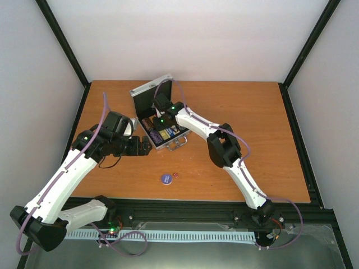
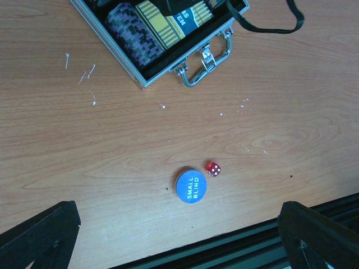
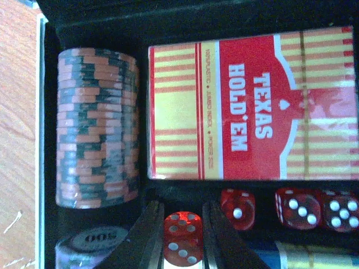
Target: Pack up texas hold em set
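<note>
The silver case [image 1: 145,91] lies open at the table's middle, lid up, handle [image 2: 205,64] facing the near edge. Inside it my right gripper [image 3: 182,224] is shut on a red die [image 3: 182,241], low over the dice slot beside three more dice [image 3: 297,207]. Next to that slot sit the red card box [image 3: 252,106] and a chip stack [image 3: 95,126]. A blue-yellow card box [image 2: 168,22] shows in the left wrist view. A blue disc [image 2: 191,186] marked SMALL BLIND and one red die [image 2: 213,169] lie on the table. Above them my left gripper [image 2: 179,246] hangs open.
The table's black front rail [image 2: 235,246] runs just in front of the disc and loose die. The right arm's black cable [image 2: 269,25] loops over the case's corner. Bare wood [image 1: 252,129] stretches right of the case.
</note>
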You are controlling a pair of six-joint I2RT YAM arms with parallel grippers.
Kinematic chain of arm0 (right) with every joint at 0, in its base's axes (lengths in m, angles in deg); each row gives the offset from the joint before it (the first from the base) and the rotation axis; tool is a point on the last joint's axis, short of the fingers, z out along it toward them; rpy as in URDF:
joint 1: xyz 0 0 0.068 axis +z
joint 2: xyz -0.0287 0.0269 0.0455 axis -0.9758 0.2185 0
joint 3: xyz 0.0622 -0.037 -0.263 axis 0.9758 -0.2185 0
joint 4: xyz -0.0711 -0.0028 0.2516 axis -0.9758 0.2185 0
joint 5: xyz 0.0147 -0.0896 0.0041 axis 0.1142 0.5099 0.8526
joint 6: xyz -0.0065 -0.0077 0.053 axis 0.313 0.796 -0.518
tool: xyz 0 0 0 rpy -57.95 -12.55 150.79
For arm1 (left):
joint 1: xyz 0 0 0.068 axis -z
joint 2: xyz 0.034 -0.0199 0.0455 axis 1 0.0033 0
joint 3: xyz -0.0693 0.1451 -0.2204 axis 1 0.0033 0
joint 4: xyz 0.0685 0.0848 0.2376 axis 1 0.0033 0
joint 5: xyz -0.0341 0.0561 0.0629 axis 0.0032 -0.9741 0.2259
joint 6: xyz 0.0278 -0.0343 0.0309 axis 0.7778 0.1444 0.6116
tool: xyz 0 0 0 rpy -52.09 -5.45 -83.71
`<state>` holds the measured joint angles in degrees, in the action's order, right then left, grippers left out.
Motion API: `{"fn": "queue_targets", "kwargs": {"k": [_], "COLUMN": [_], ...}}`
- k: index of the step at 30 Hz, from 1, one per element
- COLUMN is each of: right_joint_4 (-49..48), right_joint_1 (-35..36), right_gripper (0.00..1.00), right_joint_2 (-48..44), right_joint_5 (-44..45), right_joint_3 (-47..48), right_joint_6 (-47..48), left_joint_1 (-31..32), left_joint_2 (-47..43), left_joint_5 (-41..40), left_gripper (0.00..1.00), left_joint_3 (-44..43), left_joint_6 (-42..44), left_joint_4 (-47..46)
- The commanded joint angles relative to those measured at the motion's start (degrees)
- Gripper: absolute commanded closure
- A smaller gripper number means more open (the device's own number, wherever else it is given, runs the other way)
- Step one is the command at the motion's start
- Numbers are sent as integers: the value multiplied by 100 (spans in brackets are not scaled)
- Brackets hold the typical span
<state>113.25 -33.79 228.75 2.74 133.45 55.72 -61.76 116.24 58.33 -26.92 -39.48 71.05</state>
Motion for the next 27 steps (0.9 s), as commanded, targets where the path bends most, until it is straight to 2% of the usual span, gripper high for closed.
{"fn": "queue_targets", "kwargs": {"k": [1, 6, 10, 13, 17, 25, 27], "right_joint_4": [-546, -577, -430, -468, -563, -340, -288], "right_joint_1": [18, 18, 15, 18, 18, 33, 100], "right_gripper": [86, 85, 78, 72, 58, 57, 57], "right_joint_2": [5, 115, 180, 97, -135, -746, -1033], "right_joint_5": [285, 532, 734, 730, 677, 537, 550], "right_joint_3": [-281, -169, -54, -124, -214, -318, -662], "right_joint_6": [60, 102, 91, 147, 257, 376, 369], "left_joint_1": [-37, -37, -37, -37, -37, -37, -37], "left_joint_2": [5, 18, 4, 17, 19, 62, 60], "left_joint_5": [-16, -28, -28, -16, -18, -10, -18], "left_gripper": [0, 0, 0, 0, 0, 0, 0], "left_joint_3": [-3, 14, 23, 19, -3, -98, -144], "left_joint_6": [-72, -72, -82, -81, -73, -15, -12], "left_joint_4": [-151, -130, -125, -124, -132, -132, -129]}}
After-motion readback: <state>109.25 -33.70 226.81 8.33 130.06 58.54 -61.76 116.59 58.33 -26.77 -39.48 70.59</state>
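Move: The right hand, holding a die low in the case, has the dice row some 3 cm ahead, 3 cm right and 1 cm down. The red deck is about 5 cm straight ahead, the blue deck 1 cm back and 4 cm right, the brown-green chip stack 2 cm ahead and 5 cm left, all slightly below. From the left hand the dice row is roughly 22 cm ahead, 9 cm right, 19 cm down. The right hand edges about 2 cm forward to the dice row, opens partway, releasing the die, and starts rising. ##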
